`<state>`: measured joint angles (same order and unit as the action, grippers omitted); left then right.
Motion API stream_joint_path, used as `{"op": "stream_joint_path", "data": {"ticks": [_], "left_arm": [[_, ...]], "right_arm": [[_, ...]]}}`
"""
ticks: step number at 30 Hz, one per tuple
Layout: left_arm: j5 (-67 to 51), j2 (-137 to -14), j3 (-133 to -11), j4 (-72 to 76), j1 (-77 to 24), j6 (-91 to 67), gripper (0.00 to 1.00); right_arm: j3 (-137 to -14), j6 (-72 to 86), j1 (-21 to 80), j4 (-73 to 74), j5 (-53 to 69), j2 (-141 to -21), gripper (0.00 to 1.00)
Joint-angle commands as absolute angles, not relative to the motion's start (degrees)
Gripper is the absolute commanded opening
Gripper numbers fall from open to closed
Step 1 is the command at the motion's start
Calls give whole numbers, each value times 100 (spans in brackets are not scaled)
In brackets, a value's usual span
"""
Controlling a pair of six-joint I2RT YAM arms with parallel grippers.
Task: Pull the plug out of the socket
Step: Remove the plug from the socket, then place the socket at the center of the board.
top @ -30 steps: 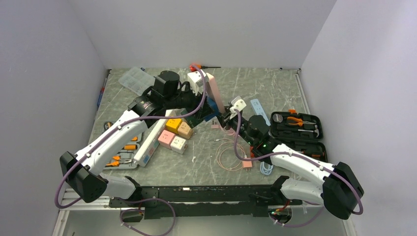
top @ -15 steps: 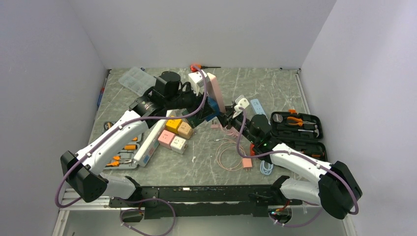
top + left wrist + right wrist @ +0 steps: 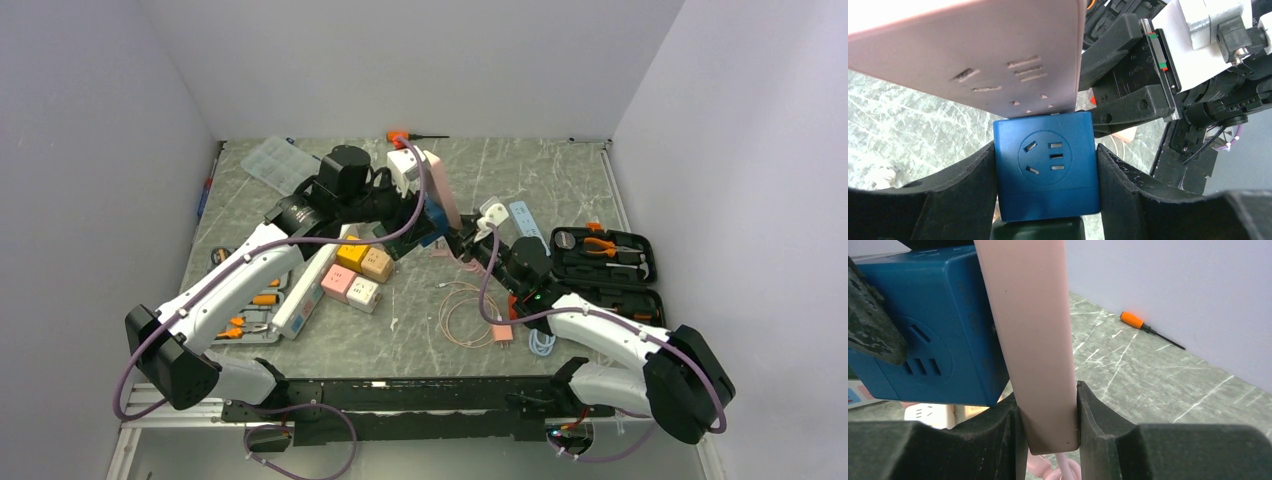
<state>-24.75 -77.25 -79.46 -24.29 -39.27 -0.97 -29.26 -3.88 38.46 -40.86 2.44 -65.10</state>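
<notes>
A pink socket strip [image 3: 437, 190] stands tilted up off the table. My right gripper [image 3: 462, 243] is shut on its lower end, and the pink strip [image 3: 1033, 340] fills the gap between the pads [image 3: 1048, 415]. A blue cube plug [image 3: 432, 218] sits against the strip's face. My left gripper [image 3: 425, 225] is shut on it, and the blue cube [image 3: 1045, 170] is pressed between both fingers [image 3: 1045, 165] just under the pink strip [image 3: 973, 50]. The blue cube [image 3: 923, 330] touches the strip's left side. A white part of my left gripper's wrist [image 3: 402, 165] sits by the strip's top end.
A long white power strip [image 3: 305, 285] with pastel panels lies left of several coloured cubes [image 3: 358, 270]. A coiled pink cable [image 3: 470, 315] lies in the middle. An open black tool case [image 3: 603, 262] is at right, a tool tray [image 3: 250, 310] at left. An orange screwdriver [image 3: 1133, 320] lies by the back wall.
The right gripper with the strip has shifted slightly down and right. Both grips are unchanged.
</notes>
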Motion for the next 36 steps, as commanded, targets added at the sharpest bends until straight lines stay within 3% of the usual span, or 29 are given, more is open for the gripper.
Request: {"op": "stream_joint_path", "data": {"ticks": [1,6,19,23,28,34,36], "left_arm": [[-3504,-6949,-8407,-3357,-3935,351,0],[-3482,-7034,-8731,-3774,-3853,528,0],[-3430,-7140,-8638,-3175,-3829,346,0],[-3243,-7191,-8544,-3008,-3832,301,0],[-3048,-7321,-8464,-2911,-3840,346,0],[-2873,-7343,-8454,-2890,-3832,552,0],[-2825,-7343,-8419,-2855,-3834,514,0]], "right_arm": [[-2474,-479,3036,-3347,-3382,-6640,0],[-2436,-282,3039,-3253,-3625,-6694,0],[-2804,324,3328,-2381,-2448,-6554,0],[-3312,710,3282,-1771,-2578,-7535,3],[-4799,895,3081,-624,-2378,-8957,0],[-6140,1195,2643,526,-1880,-9847,0],[-6390,1252,2510,816,-1634,-10128,13]]}}
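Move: The blue plug sits in the left fingers, seated in the pink socket strip, whose middle is about 4 cm right, 1 ahead and 3 above. The green cube is about 5 cm left, 1 back and 4 below; the tan cube lies some 12 cm left, level ahead, 27 below. The plug is roughly 5 cm left, level ahead and 6 above the right hand; the pale blue strip lies some 21 cm right, 6 ahead and 22 below. The plug's contact with the pink strip ends as the right hand, keeping its pinch on the strip's lower end, jerks about 12 cm right, swinging clockwise and slightly forward and down; it then sinks and reaches forward, tipping the fingers down. The left keeps gripping the plug, springs back towards its base, left and up, then eases about halfway forward again. ##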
